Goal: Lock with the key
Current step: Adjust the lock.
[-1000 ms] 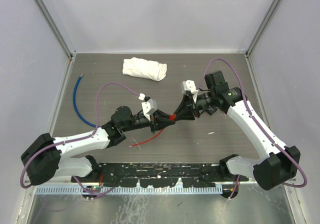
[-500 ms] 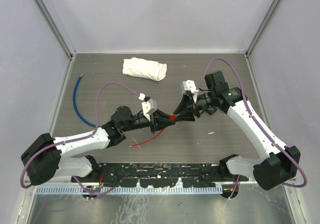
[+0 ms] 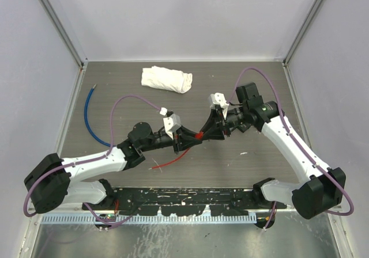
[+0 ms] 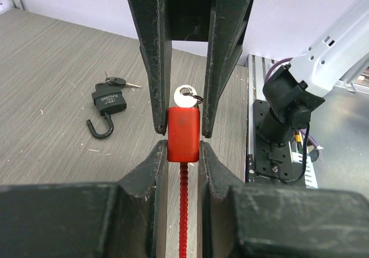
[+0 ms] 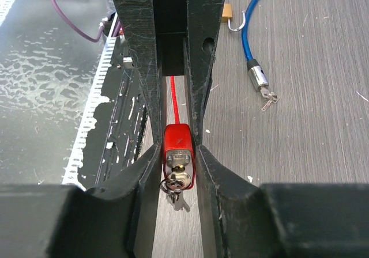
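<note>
A red padlock (image 4: 183,134) with a red cable (image 3: 170,163) hangs above the table's middle. My left gripper (image 4: 183,145) is shut on its body from the left, fingers pressed to both sides. A silver key (image 5: 180,180) on a ring sits in the keyhole at the lock's (image 5: 177,145) right end. My right gripper (image 5: 179,150) comes from the opposite side. Its jaws are open and straddle the key, with a gap on each side of the key head (image 4: 185,95). In the top view the two grippers (image 3: 196,137) (image 3: 203,134) meet tip to tip at the lock (image 3: 199,135).
A black padlock (image 4: 108,101) with its shackle open and keys attached lies on the table. A blue cable lock (image 3: 89,114) with keys (image 5: 266,99) lies at the left, a small brass padlock (image 5: 226,11) near it. A white cloth (image 3: 167,78) lies at the back.
</note>
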Controlling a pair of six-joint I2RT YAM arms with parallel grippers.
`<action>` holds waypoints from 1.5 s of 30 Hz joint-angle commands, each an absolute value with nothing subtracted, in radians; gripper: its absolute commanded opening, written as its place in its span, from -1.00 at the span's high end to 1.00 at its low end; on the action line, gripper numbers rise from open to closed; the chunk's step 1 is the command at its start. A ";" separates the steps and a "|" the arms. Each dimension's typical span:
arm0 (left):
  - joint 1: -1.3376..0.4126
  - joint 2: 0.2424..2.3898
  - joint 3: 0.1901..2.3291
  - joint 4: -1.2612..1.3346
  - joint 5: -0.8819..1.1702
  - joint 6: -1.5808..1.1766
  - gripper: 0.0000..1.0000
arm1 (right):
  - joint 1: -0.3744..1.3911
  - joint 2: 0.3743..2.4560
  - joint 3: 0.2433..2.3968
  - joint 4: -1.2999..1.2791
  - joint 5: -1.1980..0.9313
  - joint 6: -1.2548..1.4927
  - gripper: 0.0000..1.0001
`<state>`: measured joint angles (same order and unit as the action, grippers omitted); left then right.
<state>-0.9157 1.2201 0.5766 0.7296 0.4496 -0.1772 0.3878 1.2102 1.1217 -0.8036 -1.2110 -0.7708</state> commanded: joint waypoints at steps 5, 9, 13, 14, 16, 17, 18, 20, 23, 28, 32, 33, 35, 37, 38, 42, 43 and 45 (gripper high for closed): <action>-0.913 1.218 0.580 0.844 0.450 -0.196 1.00 | 0.393 1.190 1.114 -0.765 -1.252 -0.754 0.33; -0.912 1.221 0.580 0.851 0.447 -0.199 1.00 | 0.399 1.188 1.105 -0.764 -1.252 -0.754 0.41; -0.912 1.221 0.580 0.853 0.442 -0.203 1.00 | 0.402 1.185 1.104 -0.766 -1.254 -0.755 0.65; -0.912 1.221 0.579 0.853 0.438 -0.205 1.00 | 0.401 1.184 1.107 -0.767 -1.254 -0.756 0.75; -0.911 1.217 0.577 0.853 0.429 -0.210 0.96 | 0.401 1.180 1.116 -0.773 -1.249 -0.758 0.91; -0.911 1.213 0.575 0.852 0.423 -0.212 0.92 | 0.400 1.180 1.125 -0.779 -1.239 -0.757 0.97; -0.911 1.207 0.571 0.851 0.419 -0.217 0.81 | 0.399 1.178 1.137 -0.787 -1.226 -0.757 0.98; -0.912 1.188 0.558 0.852 0.410 -0.224 0.60 | 0.391 1.175 1.161 -0.803 -1.207 -0.752 0.98; -0.911 1.149 0.523 0.855 0.376 -0.234 0.15 | 0.369 1.164 1.182 -0.808 -1.206 -0.732 0.98; -0.910 1.044 0.462 0.796 0.275 -0.274 -0.51 | 0.298 1.155 1.192 -0.807 -1.208 -0.704 0.98; -0.908 0.899 0.439 0.632 0.167 -0.323 -0.73 | 0.217 1.159 1.219 -0.813 -1.206 -0.671 0.98; -0.907 0.860 0.438 0.577 0.134 -0.342 -0.73 | 0.200 1.161 1.228 -0.814 -1.203 -0.662 0.98; -0.906 0.787 0.432 0.477 0.062 -0.393 -0.83 | 0.168 1.164 1.248 -0.813 -1.189 -0.641 0.98; -0.905 0.710 0.411 0.408 -0.006 -0.471 -0.84 | 0.149 1.173 1.272 -0.811 -1.162 -0.618 0.98; -0.905 0.671 0.399 0.377 -0.042 -0.526 -0.85 | 0.142 1.179 1.285 -0.803 -1.144 -0.597 0.98; -0.904 0.524 0.308 0.316 -0.180 -0.817 -0.81 | 0.130 1.204 1.333 -0.759 -1.073 -0.513 0.98; -0.904 0.483 0.281 0.319 -0.204 -0.879 -0.80 | 0.129 1.210 1.341 -0.749 -1.065 -0.489 0.98; -0.905 0.443 0.239 0.318 -0.263 -1.009 -0.79 | 0.129 1.221 1.348 -0.721 -1.053 -0.446 0.98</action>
<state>-0.9089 0.5182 0.3023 0.3706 -0.0902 -0.6903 0.1341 1.2053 1.2896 -0.8047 -1.0885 -0.5606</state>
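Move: The red lock sits between both grippers' fingertips, about 1 cm right of the left hand point and 1 cm left of the right one, level with both. From the left hand the black padlock lies roughly 9 cm ahead, 20 cm to the right and 20 cm below; the silver end of the blue cable lock lies some 5 cm ahead, 17 cm left, as far below. Left fingers release the red lock, retreating 12 cm left; the right hand carries it 10 cm forward-right, rising. ##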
